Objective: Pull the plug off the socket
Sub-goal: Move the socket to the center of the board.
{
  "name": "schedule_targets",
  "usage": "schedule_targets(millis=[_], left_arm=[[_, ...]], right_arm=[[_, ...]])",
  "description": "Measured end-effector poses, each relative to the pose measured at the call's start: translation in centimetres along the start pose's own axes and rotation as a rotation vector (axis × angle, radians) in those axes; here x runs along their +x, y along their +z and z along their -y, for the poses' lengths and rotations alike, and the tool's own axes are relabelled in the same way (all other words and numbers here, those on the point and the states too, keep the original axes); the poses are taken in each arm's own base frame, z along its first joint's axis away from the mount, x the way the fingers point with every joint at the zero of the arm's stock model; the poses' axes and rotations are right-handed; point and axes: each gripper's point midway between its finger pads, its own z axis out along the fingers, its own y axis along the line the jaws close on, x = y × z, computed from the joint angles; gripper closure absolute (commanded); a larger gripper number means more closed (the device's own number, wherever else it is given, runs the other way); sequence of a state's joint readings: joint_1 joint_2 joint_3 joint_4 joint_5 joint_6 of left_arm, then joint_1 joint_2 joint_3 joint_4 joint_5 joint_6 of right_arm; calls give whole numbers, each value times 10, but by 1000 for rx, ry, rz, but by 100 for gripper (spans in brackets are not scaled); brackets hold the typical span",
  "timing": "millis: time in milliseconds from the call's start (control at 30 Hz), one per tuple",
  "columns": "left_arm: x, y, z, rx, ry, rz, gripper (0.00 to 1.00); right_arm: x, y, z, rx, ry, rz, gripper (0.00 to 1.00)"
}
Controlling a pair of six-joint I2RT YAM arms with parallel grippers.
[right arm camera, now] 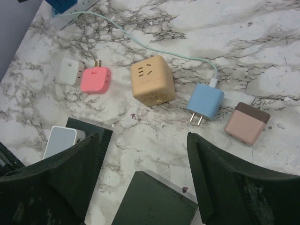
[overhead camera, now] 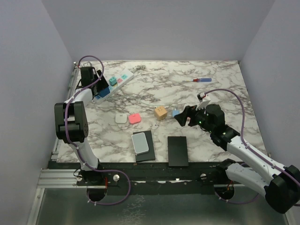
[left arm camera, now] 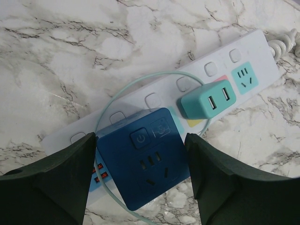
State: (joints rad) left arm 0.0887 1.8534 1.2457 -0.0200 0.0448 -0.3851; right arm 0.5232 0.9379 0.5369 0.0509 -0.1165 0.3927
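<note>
The socket [overhead camera: 118,81] is a long white power strip lying slantwise at the back left; its white body [left arm camera: 211,70] crosses the left wrist view. A dark blue cube plug [left arm camera: 145,159] sits in it, and a teal USB adapter [left arm camera: 206,101] is plugged in further along. My left gripper [overhead camera: 97,91] reaches down over the blue plug, its fingers [left arm camera: 56,183] pressed against opposite sides of it. A thin teal cable [left arm camera: 136,84] loops over the strip. My right gripper [overhead camera: 181,118] hovers open above the table's middle, nothing between its fingers [right arm camera: 225,178].
A white adapter [overhead camera: 121,118], a pink adapter [overhead camera: 135,118], an orange cube [overhead camera: 161,113] and a light blue charger [overhead camera: 176,112] lie in a row mid-table. Two black boxes [overhead camera: 177,151] sit near the front edge. A screwdriver [overhead camera: 199,80] lies at the back right.
</note>
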Motion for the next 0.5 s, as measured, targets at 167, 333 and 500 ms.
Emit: schedule_targets(millis=[167,333,500], left_arm=[[3,2,9,25,23,-2,52],[11,4,32,70,77,-7,52],[25,6,68,138,152,-29,52]], right_arm=[[-2,0,4,21,-1,9,21],[-5,0,8,47,-11,24,22],[-8,-2,9,54,-19,35,22]])
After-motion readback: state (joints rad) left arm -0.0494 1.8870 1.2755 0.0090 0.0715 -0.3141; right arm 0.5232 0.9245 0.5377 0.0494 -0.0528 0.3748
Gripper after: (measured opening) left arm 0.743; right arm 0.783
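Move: The left hand holds the blue cube plug standing in the power strip; the middle of the marble table lies roughly 33 cm to its right, 6 cm back and 6 cm below. The orange cube sits about 34 cm right and 15 cm back, the pink plug 19 cm right and 18 cm back; the teal plug on the strip is some 6 cm ahead and 5 cm right. From the right hand that middle is about 18 cm ahead, 11 cm left and 12 cm down. Rightward and level, slowly at first and then gathering speed, the left hand goes about 7 cm towards the middle of the table, turning some 10 degrees clockwise on the way. Its fingers keep their hold on the blue cube plug, so that the power strip is dragged along with it. ##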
